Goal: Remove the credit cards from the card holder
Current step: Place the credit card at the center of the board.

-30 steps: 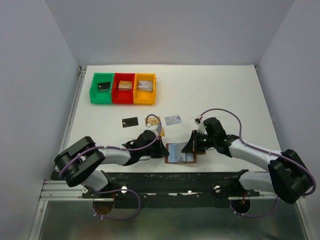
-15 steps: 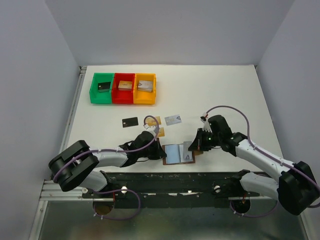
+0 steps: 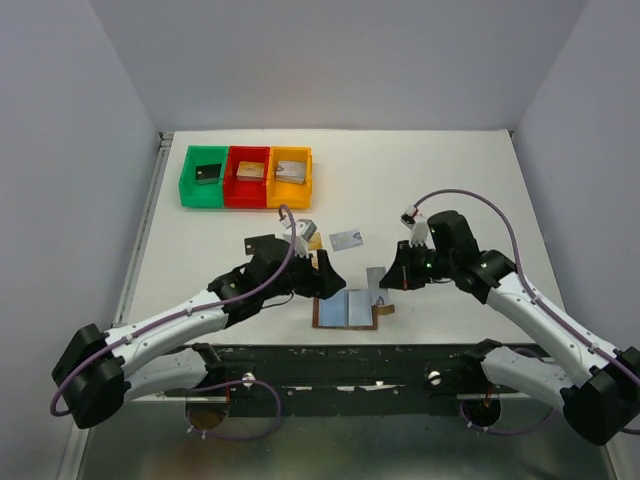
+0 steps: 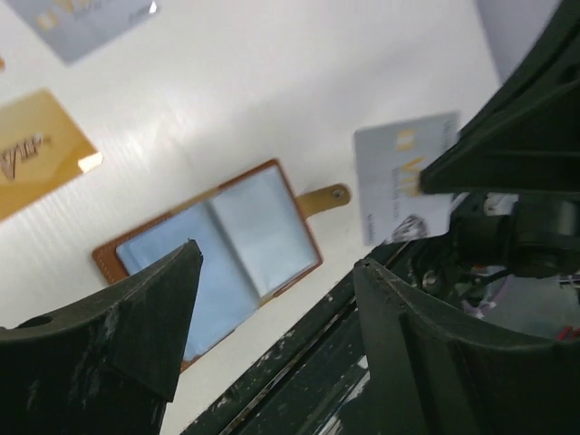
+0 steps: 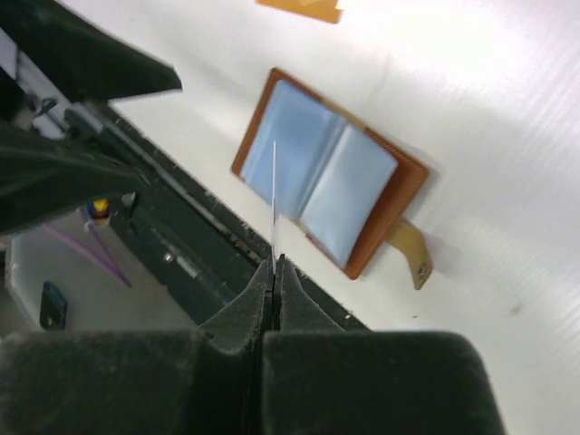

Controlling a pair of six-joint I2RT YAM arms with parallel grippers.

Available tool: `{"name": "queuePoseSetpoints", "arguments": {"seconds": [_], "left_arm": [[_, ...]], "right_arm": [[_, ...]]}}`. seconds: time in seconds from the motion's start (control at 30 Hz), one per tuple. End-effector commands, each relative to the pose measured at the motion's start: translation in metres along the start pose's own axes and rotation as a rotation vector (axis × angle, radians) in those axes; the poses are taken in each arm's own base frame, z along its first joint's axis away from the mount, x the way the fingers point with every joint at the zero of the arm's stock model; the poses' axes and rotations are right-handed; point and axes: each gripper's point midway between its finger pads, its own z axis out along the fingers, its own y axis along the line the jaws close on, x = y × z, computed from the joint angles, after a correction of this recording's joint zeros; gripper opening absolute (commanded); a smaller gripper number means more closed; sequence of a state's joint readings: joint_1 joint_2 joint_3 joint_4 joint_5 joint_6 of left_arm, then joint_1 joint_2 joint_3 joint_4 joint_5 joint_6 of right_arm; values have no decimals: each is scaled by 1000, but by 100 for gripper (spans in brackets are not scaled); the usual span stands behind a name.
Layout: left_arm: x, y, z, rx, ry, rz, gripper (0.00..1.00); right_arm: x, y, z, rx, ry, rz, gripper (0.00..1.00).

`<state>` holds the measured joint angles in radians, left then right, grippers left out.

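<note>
The card holder (image 3: 345, 308) lies open near the table's front edge, pale blue pockets up and its brown strap (image 3: 386, 310) to the right. It also shows in the left wrist view (image 4: 217, 240) and the right wrist view (image 5: 331, 190). My right gripper (image 3: 387, 280) is shut on a silvery pale blue card (image 3: 374, 279), held upright above the holder's right side. That card appears edge-on in the right wrist view (image 5: 274, 195) and face-on in the left wrist view (image 4: 399, 186). My left gripper (image 3: 327, 283) is open and empty, hovering just left of the holder.
A black card (image 3: 260, 243), a silvery card (image 3: 347, 238) and a gold card (image 4: 36, 154) lie on the table behind the holder. Another gold card (image 3: 312, 241) is partly hidden by the left wrist. Green (image 3: 204, 176), red (image 3: 248, 176) and orange (image 3: 290, 177) bins stand at the back left.
My right gripper has pulled the silvery card out of the holder and lifted it up and to the right. My left gripper has let go of the holder and risen away.
</note>
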<state>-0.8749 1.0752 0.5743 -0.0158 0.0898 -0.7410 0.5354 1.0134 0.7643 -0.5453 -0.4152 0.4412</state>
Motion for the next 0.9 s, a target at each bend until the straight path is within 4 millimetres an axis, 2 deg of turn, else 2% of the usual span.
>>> {"name": "queuePoseSetpoints", "arguments": {"seconds": [0.0, 0.13, 0.23, 0.4, 0.6, 0.7, 0.87], "left_arm": [[-34, -26, -32, 114, -79, 114, 80], [-39, -78, -68, 477, -113, 203, 79], [-26, -106, -94, 675, -68, 270, 79], [-17, -125, -111, 820, -3, 304, 79], [-12, -130, -109, 863, 69, 297, 71], [-5, -133, -109, 890, 113, 295, 62], [7, -136, -106, 909, 168, 294, 38]], "right_arm": [[10, 50, -26, -269, 53, -166, 0], [26, 84, -47, -483, 100, -260, 0], [37, 106, -59, -604, 148, -307, 0], [47, 120, -62, -632, 216, -362, 0], [47, 133, -59, -607, 253, -415, 0], [49, 135, -57, -593, 280, -436, 0], [50, 138, -55, -583, 294, -457, 0]]}}
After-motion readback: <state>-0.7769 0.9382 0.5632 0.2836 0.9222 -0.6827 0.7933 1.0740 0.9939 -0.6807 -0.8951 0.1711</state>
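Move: The credit card, pinched in the right gripper, is about 11 cm to the right of the left hand, 1 cm back and 1 cm lower. From the right hand, the empty left gripper it is carried towards is some 13 cm left, 1 cm ahead and about level. The open card holder lies roughly 3 cm back, 3 cm right and 12 cm below the left hand; the silver card lies 17 cm ahead, 4 cm right and 12 cm below that hand. Up and then back towards the base, the left hand rises about 11 cm overall and draws back 10, swinging clockwise to face the credit card while its wide fingers start closing around the card's free end. The right hand keeps its pinch and brings the card back, up and left towards the left gripper, turning some 40 degrees counter-clockwise. ##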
